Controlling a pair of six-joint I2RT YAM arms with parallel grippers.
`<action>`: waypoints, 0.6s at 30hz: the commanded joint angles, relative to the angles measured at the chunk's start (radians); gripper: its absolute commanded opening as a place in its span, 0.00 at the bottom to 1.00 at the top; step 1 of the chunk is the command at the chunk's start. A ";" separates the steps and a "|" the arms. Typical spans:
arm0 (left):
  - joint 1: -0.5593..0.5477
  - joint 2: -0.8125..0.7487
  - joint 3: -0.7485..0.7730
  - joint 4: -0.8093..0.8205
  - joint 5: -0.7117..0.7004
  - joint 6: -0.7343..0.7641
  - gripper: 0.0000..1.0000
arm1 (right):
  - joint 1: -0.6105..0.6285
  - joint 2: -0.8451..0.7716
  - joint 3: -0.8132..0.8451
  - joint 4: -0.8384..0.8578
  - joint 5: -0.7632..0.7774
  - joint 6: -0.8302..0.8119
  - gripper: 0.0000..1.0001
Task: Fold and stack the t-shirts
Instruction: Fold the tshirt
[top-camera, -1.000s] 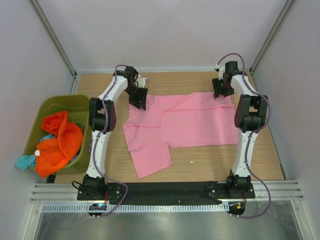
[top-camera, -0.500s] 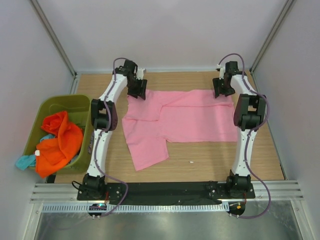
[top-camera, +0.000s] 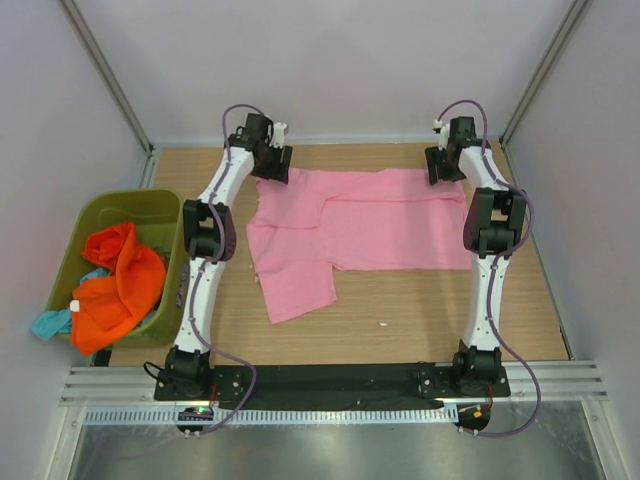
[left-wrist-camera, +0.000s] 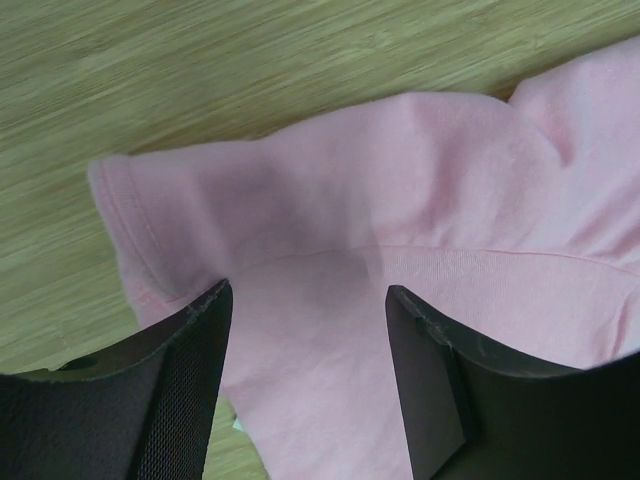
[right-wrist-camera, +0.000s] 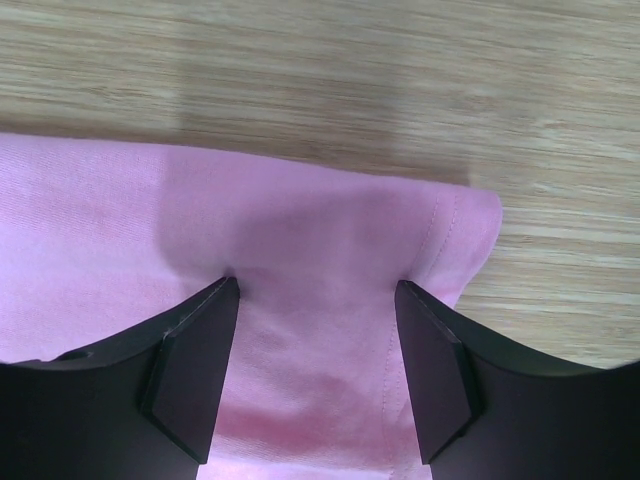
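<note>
A bright pink t-shirt (top-camera: 370, 225) lies spread flat on the wooden table, one sleeve pointing toward the near edge. My left gripper (top-camera: 271, 163) stands over its far left corner and my right gripper (top-camera: 446, 166) over its far right corner. In the left wrist view the left gripper (left-wrist-camera: 305, 300) is open, with the pink cloth (left-wrist-camera: 400, 200) lying loose between the fingers. The right gripper (right-wrist-camera: 315, 290) is open too, above the hemmed corner of the shirt (right-wrist-camera: 300, 230). An orange t-shirt (top-camera: 125, 285) and a teal one (top-camera: 48, 322) sit in the bin.
The olive-green bin (top-camera: 120, 200) stands at the table's left edge beside the left arm. Bare wood (top-camera: 420, 315) shows between the shirt and the arm bases. Frame posts and white walls close in the back and sides.
Both grippers moved toward the far edge, pulling the shirt's far edge back and flatter. Their jaws widened and let go of the cloth.
</note>
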 joint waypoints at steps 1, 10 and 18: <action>-0.015 -0.139 0.001 0.030 -0.046 0.029 0.64 | 0.006 -0.076 0.037 -0.008 0.020 -0.014 0.70; -0.055 -0.545 -0.405 -0.062 -0.034 0.079 0.60 | 0.046 -0.460 -0.219 -0.038 -0.049 0.016 0.69; -0.092 -0.821 -0.839 -0.180 0.111 0.318 0.44 | 0.137 -0.733 -0.687 0.009 -0.100 -0.053 0.66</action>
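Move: The t-shirt's near sleeve lies about 29 cm back and 6 cm to the right of the left hand, and 2 cm lower. The shirt's far left corner is some 6 cm to that hand's left and 2 cm ahead. From the right hand, the shirt's near right corner is roughly 22 cm back and 2 cm right, while its far right corner sits 4 cm right and 3 cm ahead, both about 2 cm lower. The t-shirt's far edge is left behind as both hands' open fingers come free of the cloth, rise steeply about 15 cm, then swing back over the shirt towards its near side. The left travels some 16 cm back, sinking slightly at the end, turning clockwise and narrowing its fingers; the right goes 12 cm back and 7 cm left, turning counter-clockwise, fingers still wide. ##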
